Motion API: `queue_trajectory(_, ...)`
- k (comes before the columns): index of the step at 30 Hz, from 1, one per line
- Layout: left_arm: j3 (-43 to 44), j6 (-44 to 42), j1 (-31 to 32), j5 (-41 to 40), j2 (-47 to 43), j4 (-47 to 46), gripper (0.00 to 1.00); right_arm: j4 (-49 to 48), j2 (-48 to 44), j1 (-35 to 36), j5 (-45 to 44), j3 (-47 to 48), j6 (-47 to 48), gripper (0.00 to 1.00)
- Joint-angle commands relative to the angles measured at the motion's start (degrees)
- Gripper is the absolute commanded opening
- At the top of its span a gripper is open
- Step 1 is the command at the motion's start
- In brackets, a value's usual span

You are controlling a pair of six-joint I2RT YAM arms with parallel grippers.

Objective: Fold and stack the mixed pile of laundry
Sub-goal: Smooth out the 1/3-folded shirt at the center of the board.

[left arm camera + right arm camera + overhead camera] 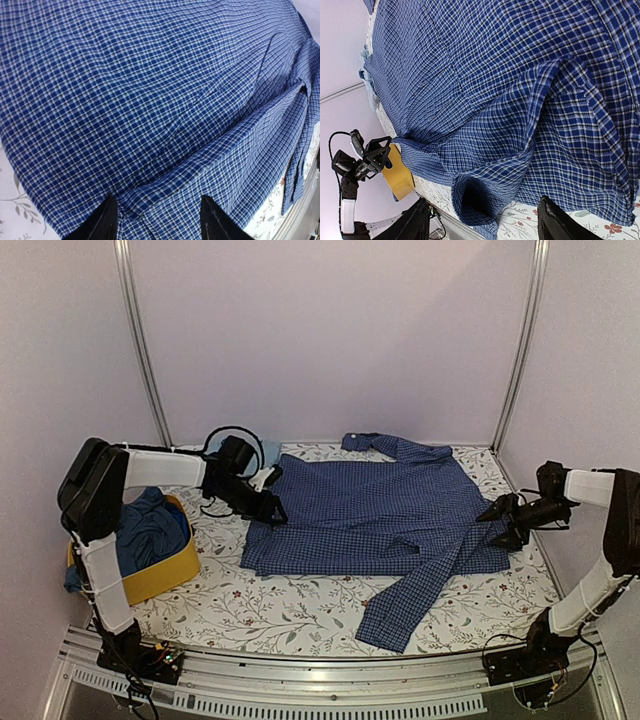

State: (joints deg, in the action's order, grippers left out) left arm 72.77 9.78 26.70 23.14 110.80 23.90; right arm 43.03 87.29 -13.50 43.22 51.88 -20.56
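The navy-and-white checked shirt [370,505] lies spread flat in the middle of the floral table cover [300,605]. One sleeve [400,605] runs toward the front edge. My left gripper [273,512] is at the shirt's left edge. In the left wrist view it [158,197] is open, fingertips apart over a fold of the checked cloth [150,100]. My right gripper [495,525] is at the shirt's right edge. In the right wrist view it [482,200] is open wide and holds nothing, with a sleeve cuff [490,170] lying just beyond the fingers. Darker blue clothes [150,530] sit in the basket.
A yellow fabric basket [165,575] stands at the left beside my left arm. A light blue garment [268,450] lies behind the left wrist near the back wall. Metal uprights frame the back corners, and a metal rail [330,685] runs along the front edge.
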Motion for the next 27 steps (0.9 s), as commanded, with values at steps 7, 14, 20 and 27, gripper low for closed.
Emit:
queue_trajectory(7, 1.5, -5.7, -0.6, 4.9, 3.3, -4.0, 0.57, -3.6, 4.8, 0.2, 1.7, 1.8, 0.6, 0.70)
queue_trajectory(14, 3.0, -7.0, -0.5, 5.0, 4.6, -0.4, 0.31, -3.6, 5.6, 0.2, 1.8, 2.2, 1.0, 0.69)
queue_trajectory(20, 0.7, -4.4, -1.8, 3.1, -0.4, 3.4, 0.00, -3.5, 6.9, 0.1, -0.8, 1.0, 2.1, 0.69)
queue_trajectory(27, -1.3, -0.3, -5.7, 1.4, -2.6, 2.8, 0.00, -3.6, 8.0, -1.8, -3.4, -0.2, 3.4, 0.72)
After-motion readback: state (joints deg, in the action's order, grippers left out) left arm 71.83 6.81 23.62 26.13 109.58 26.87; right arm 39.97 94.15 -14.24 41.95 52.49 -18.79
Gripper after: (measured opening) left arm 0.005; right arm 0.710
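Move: The raised left end of the shirt's fold edge lies between the left hand's open fingers, about 1 cm right and 2 cm below; the shirt's near left corner is some 11 cm back and 7 cm left, the light-blue stack about 14 cm ahead and 5 cm left. The right hand has the shirt's right part straight below by roughly 5 cm, its near right corner about 9 cm back and 3 cm right. Left hand dips, pinches the fold edge, then draws it left about 3 cm, rising; open right hand sinks 3 cm. ##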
